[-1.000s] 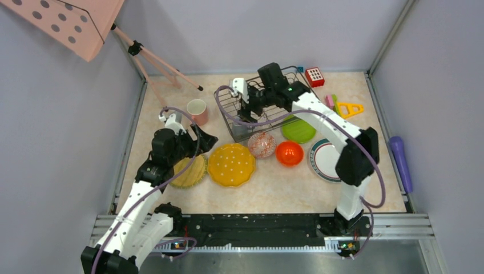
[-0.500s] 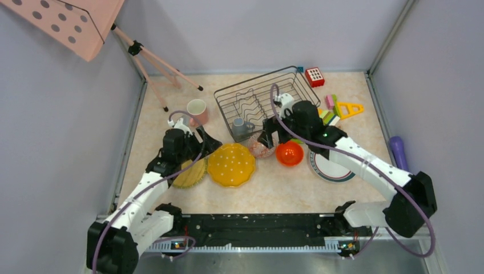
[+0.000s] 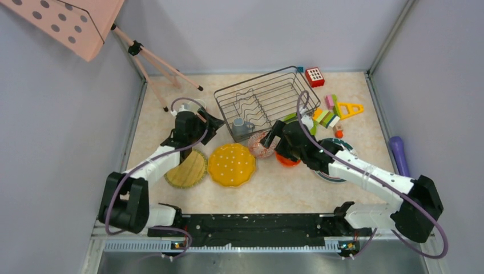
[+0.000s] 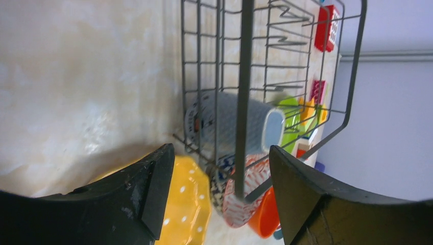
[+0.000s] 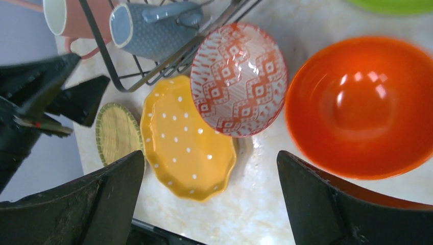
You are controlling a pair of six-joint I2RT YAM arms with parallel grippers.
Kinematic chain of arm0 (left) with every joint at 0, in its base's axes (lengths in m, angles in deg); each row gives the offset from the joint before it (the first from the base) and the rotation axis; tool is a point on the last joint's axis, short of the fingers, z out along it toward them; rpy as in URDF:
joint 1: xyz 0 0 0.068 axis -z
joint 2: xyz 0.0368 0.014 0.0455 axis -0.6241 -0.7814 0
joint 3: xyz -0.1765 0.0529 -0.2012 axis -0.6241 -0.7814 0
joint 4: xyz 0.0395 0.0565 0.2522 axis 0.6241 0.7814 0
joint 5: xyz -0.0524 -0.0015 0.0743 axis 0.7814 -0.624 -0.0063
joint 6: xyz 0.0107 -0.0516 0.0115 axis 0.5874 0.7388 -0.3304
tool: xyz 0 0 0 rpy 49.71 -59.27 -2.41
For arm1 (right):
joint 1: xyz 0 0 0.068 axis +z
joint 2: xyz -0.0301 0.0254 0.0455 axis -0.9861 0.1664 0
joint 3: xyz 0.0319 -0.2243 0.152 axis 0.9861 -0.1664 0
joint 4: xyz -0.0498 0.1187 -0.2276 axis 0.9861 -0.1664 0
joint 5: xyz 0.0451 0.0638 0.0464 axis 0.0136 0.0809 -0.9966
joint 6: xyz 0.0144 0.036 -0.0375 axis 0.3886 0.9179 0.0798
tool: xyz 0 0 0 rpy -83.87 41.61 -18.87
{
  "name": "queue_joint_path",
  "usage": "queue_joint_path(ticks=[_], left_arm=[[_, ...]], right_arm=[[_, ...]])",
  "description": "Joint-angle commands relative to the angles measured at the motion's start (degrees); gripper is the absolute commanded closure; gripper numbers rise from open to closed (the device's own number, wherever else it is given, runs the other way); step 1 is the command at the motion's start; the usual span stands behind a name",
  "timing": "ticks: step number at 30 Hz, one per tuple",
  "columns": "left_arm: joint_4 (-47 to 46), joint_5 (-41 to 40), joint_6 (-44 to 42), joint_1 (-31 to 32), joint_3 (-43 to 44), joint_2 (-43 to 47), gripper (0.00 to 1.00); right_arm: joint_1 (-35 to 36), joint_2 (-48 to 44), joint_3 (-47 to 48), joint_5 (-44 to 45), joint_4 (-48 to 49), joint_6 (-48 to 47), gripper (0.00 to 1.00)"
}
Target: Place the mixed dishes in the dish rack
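The dish rack (image 3: pixel 268 94) stands at the back middle with the grey mug (image 3: pixel 240 127) lying in its near left corner. My left gripper (image 3: pixel 212 122) is open just left of that corner, over the spot where the pink mug (image 5: pixel 62 18) stands; the rack's corner wire (image 4: pixel 244 102) shows beyond its jaws. My right gripper (image 3: pixel 273 135) hangs wide open above the patterned bowl (image 5: pixel 239 79), with the orange-red bowl (image 5: pixel 362 107) beside it. A dotted yellow plate (image 3: pixel 231 164) and a woven-look scalloped plate (image 3: pixel 187 169) lie in front. The lime green plate (image 3: pixel 291 118) and the white green-rimmed plate (image 3: pixel 326 173) are partly hidden by the right arm.
Coloured toy blocks (image 3: pixel 327 117), a red block (image 3: pixel 314 76) and a yellow triangle (image 3: pixel 349 108) lie right of the rack. A purple cylinder (image 3: pixel 399 155) rests by the right wall. A pink dotted board (image 3: pixel 74 23) on a tripod stands at the back left.
My right arm pulled back out of the rack and came down over the patterned bowl, jaws opening wide. My left gripper moved away from me to the rack's corner, jaws narrowing a little.
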Motion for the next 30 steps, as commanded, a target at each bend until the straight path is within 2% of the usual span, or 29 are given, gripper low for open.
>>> queue_joint_path(ticks=[1, 5, 10, 18, 22, 26, 29, 30], left_arm=[[-5.96, -1.78, 2.84, 0.3, 6.81, -5.04, 0.28], [-5.19, -4.39, 3.26, 0.31, 9.14, -8.6, 0.35], [-5.05, -6.57, 4.63, 0.38, 10.65, -12.5, 0.51], [-9.58, -5.03, 3.62, 0.4, 11.62, -18.08, 0.57], [-8.03, -6.06, 1.73, 0.4, 12.45, -18.71, 0.74], [-6.15, -7.42, -0.31, 0.31, 12.03, -17.55, 0.98], [-4.25, -9.13, -1.84, 0.23, 11.75, -15.89, 1.0], [-3.54, -9.78, -2.21, 0.22, 11.65, -15.3, 1.0]], right_arm=[[6.57, 4.8, 2.12, 6.79, -0.06, 16.39, 0.01], [11.67, 9.14, 3.37, 12.56, -1.44, 24.44, 0.09], [11.87, 12.24, 1.94, 13.95, 0.57, 30.86, 0.13], [11.83, 18.75, 3.24, 19.37, 3.67, 34.11, 0.25], [11.82, 21.82, 4.84, 20.74, 2.12, 35.23, 0.28], [11.59, 22.42, 3.44, 21.76, 4.05, 35.9, 0.41], [11.18, 22.57, 3.26, 22.75, 4.34, 35.66, 0.55], [11.05, 22.72, 3.37, 22.92, 4.35, 35.54, 0.56]])
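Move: The dish rack's left rim is about 8 cm ahead of the left hand, 1 cm right and 1 cm lower; the grey mug inside is 3 cm ahead, 8 right, the pink mug 7 ahead, 8 left, both 6 down. From the right hand, the patterned bowl is some 4 cm ahead, 5 left, 13 below; the orange bowl is level, 5 right, 13 down; the yellow plate is 4 back, 16 left, 15 down. Left reaches 8 cm forward, pinching the rack's rim; right sinks 9 cm leftward, half-closing at the bowl's edge. ##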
